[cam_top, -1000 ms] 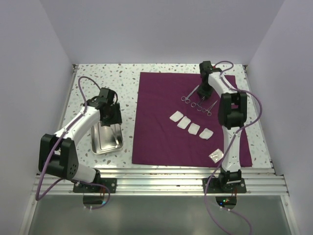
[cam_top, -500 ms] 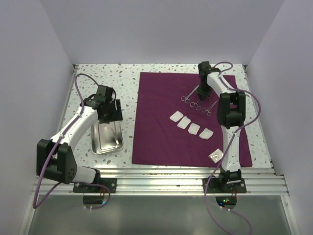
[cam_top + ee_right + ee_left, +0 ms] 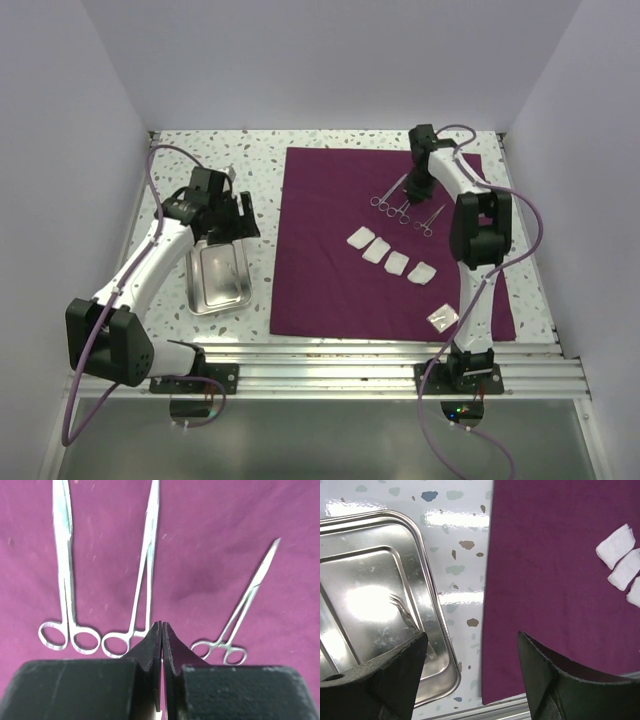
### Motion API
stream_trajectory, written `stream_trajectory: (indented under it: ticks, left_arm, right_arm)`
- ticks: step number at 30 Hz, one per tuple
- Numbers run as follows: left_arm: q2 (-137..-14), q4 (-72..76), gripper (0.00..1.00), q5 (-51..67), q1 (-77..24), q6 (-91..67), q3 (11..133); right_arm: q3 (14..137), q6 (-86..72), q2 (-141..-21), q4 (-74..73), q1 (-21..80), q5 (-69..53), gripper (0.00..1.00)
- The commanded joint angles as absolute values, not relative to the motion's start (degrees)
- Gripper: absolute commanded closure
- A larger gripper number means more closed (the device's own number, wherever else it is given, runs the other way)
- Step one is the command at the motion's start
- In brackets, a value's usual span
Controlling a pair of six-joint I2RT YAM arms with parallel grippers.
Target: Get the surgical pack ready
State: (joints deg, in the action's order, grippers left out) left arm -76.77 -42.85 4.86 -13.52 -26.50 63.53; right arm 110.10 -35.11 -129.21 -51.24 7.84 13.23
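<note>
The surgical pack lies spread out. Its maroon cloth (image 3: 340,280) lies flat, with three silver scissor-like instruments (image 3: 402,209) and a row of white gauze squares (image 3: 391,256) on it. The steel tray (image 3: 220,285) sits on the table with a slim metal tool in it, left of the cloth. My left gripper (image 3: 232,214) hangs open above the tray's far right corner; in its wrist view it (image 3: 471,636) spans the tray's rim (image 3: 431,605) and the cloth's edge (image 3: 545,580). My right gripper (image 3: 161,625) is shut, nothing between its fingers, just above the instruments' ring handles (image 3: 116,645).
One more gauze piece (image 3: 440,318) lies apart near the cloth's front right corner. The speckled tabletop (image 3: 200,160) is walled on three sides. A metal rail (image 3: 330,365) runs along the near edge by the arm bases.
My right gripper has closed above the instruments. My left gripper has opened wider and drifted toward the tray's far right corner, its arm stretching out.
</note>
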Motion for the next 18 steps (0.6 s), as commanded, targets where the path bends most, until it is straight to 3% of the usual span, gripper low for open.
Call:
stream_trajectory:
  ticks: [1,7,18]
  left_arm:
    - [-75.1,-41.4,0.24,8.5,-13.4,-27.7,66.2]
    - [-75.0,-41.0,0.24,9.1,-14.2,-28.2,65.2]
    - [-75.8,-40.7,0.25,9.6,-14.6,-27.7,65.1]
  right_arm:
    - [109.1,-32.6,-125.5,-46.8,7.9,7.7,0.98]
    - [114.6,-34.9,-129.4,-50.3,10.2,6.6,0.68]
    - [103.1,-35.0,-123.3,-53.3,9.1,13.1,0.69]
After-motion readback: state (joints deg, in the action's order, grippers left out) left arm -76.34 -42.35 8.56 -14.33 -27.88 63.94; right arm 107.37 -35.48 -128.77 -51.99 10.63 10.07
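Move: My right hand, fingers shut, is just above the middle clamp: its ring handles lie about 3 cm to my left, some 2 cm back and 3 cm below. The scissors' rings are roughly 8 cm left and 2 cm ahead of this hand; the right-hand clamp's rings some 4 cm right and 6 cm back. From my left hand, the middle clamp's rings lie about 42 cm right, 17 cm ahead and 13 cm below. I spread my right fingers from shut to about a third open while swinging the hand some 4 cm left, rising slightly, across towards the middle clamp's rings. Then I turn back and down, about 3 cm towards my base, to bring the parted tips over those rings, close above the cloth. My empty left hand drifts 1.5 cm right near the tray. ##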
